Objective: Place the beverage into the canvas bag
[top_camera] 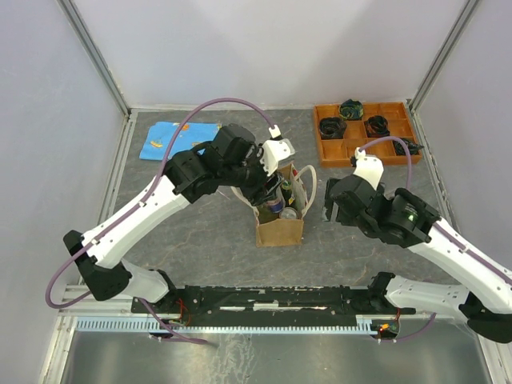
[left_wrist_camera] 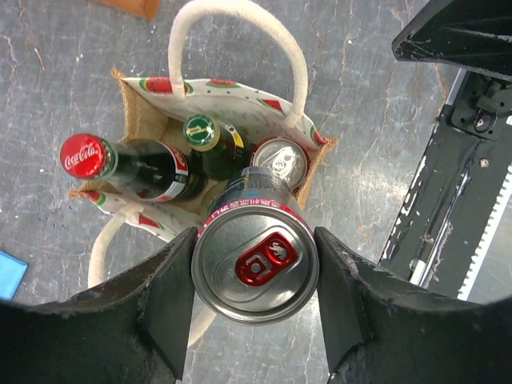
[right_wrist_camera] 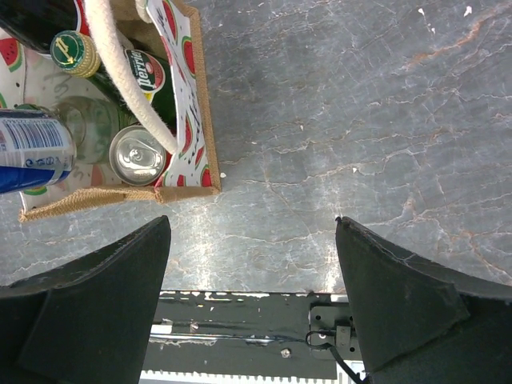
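Observation:
My left gripper (left_wrist_camera: 254, 276) is shut on a beverage can (left_wrist_camera: 254, 260) with a silver top and red tab, holding it tilted over the near side of the open canvas bag (left_wrist_camera: 298, 120). The tan bag with watermelon print and rope handles stands mid-table (top_camera: 280, 230), and the left gripper (top_camera: 272, 188) is directly above it. Inside the bag are a Coca-Cola bottle (left_wrist_camera: 84, 156), a green bottle (left_wrist_camera: 200, 132) and a silver can (left_wrist_camera: 280, 162). My right gripper (right_wrist_camera: 252, 264) is open and empty, right of the bag (right_wrist_camera: 192, 88). The held can shows blue and white in the right wrist view (right_wrist_camera: 32, 152).
An orange compartment tray (top_camera: 330, 148) with dark coiled items sits at the back right. A blue cloth (top_camera: 178, 138) lies at the back left. The black rail of the arm bases (top_camera: 264, 300) runs along the near edge. The right gripper (top_camera: 328, 210) hovers beside the bag.

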Tool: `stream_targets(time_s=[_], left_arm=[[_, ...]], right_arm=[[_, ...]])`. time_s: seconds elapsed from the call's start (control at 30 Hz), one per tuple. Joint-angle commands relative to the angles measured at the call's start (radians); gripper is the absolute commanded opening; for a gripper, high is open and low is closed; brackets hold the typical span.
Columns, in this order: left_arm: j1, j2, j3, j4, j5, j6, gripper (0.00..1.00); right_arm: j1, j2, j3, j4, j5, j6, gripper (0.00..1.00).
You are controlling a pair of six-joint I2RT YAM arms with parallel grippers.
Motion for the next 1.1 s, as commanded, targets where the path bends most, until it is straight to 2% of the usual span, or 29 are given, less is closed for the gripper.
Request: stream_targets(time_s=[0.0,0.43,1.07], left_arm=[[-0.016,0.015,0.002,0.116,-0.036,0.045,0.03],[-0.044,0.030,-0.058,0.147,-0.065,0.087,0.03],[-0.079,0.031,-0.029,-0.100,-0.028,0.221,0.03]], right_arm=[[0.000,-0.031,-0.001,-0.037,0.042,0.027,0.91],[0.000,-0.070,-0.030,-0.060,0.056,0.054,0.91],[0.000,-0.099,-0.055,-0.061,0.059,0.065,0.91]])
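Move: The left hand already holds the silver-blue can above the near part of the canvas bag. The bag's middle is about 5 cm ahead, 6 cm to the right and 20 cm below. Inside it, the Coke can stands 3 cm ahead and 8 cm right, the clear bottle 3 cm ahead and 3 cm right, and the Perrier bottle 8 cm ahead and 8 cm right. From the right hand, the bag is 18 cm left, 6 cm ahead and 15 cm down. Keeping its grip on the can's lid end, the left hand lowers about 5 cm into the near end of the bag, easing a little right at first, then drawing back some 2 cm towards the near rim and slightly left, while the wrist tips the fingers roughly 10 degrees more steeply down and turns a little clockwise. The empty, open right hand shifts about 2 cm right and slightly back, away from the bag. ##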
